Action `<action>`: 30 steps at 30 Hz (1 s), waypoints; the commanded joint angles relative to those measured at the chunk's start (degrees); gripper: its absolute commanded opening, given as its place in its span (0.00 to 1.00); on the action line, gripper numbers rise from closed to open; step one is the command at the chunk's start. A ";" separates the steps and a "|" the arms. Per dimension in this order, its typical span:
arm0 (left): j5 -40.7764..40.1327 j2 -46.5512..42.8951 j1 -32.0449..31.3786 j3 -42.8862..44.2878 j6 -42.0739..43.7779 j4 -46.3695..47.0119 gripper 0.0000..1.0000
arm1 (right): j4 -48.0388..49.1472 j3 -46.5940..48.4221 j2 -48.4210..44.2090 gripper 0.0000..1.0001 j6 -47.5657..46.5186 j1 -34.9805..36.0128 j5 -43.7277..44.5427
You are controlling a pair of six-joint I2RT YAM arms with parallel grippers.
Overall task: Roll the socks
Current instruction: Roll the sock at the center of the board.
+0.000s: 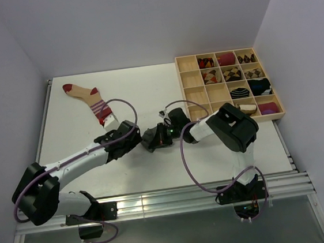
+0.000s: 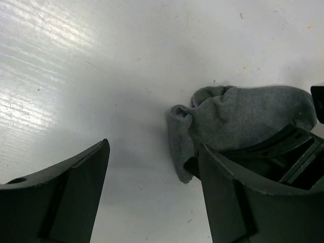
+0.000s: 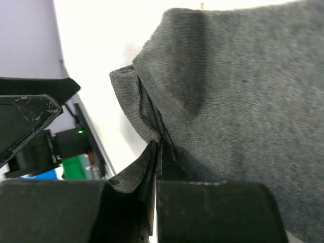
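Note:
A grey sock [image 2: 238, 121] lies bunched on the white table. My right gripper [image 3: 159, 147] is shut on a fold at its edge, and the sock [image 3: 243, 101] fills most of the right wrist view. My left gripper [image 2: 154, 147] stands open just left of the sock, with bare table and the sock's end between its fingers. Its right finger [image 2: 243, 202] overlaps the sock's near edge. In the top view both grippers meet at the table's middle, left gripper [image 1: 132, 142] and right gripper [image 1: 164, 134], and partly hide the grey sock. A beige sock [image 1: 84, 95] with red toe, heel and striped cuff lies flat at the far left.
A wooden compartment tray [image 1: 191, 80] stands at the back right and holds several rolled sock bundles. The beige sock's cuff ends close to the left arm's wrist. Walls close in the table on the left, back and right.

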 commanded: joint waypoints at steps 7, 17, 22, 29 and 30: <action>3.54 -4.85 0.15 -11.06 2.32 20.35 0.71 | 6.28 -5.34 4.44 0.00 7.60 -2.82 -3.12; 9.51 -2.48 2.96 -16.95 8.12 37.57 0.57 | 10.77 -7.11 6.64 0.00 10.78 -4.67 -4.79; 10.66 -1.07 3.49 -17.30 9.79 39.25 0.49 | 11.65 -7.46 7.87 0.00 11.92 -5.29 -5.23; 11.71 -1.33 4.28 -21.08 10.41 43.64 0.33 | 12.35 -7.37 8.84 0.00 12.45 -5.90 -5.67; 12.15 -1.07 4.37 -21.17 10.58 43.82 0.33 | 12.26 -7.28 8.84 0.00 12.36 -5.99 -5.59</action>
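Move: Off the left hand's right side lies the half-rolled grey sock, its middle about 8 cm right, 3 cm ahead and 6 cm below; the striped sock lies flat some 22 cm ahead and 19 cm left of that hand. The right hand still pinches the grey sock's near-left corner, with the sock's middle about 4 cm ahead, 3 cm right and nearly level. From the right hand, the box's near-left compartment is roughly 12 cm ahead and 21 cm right. Sinking about 3 cm and working some 2 cm to the right, the empty left hand first eases back slightly, then comes forward towards the grey sock, narrowing its fingers to about a third open as its left side dips and its tips lift. The right hand keeps its pinch, drawing about 1.5 cm right and tilting some 15 degrees. ##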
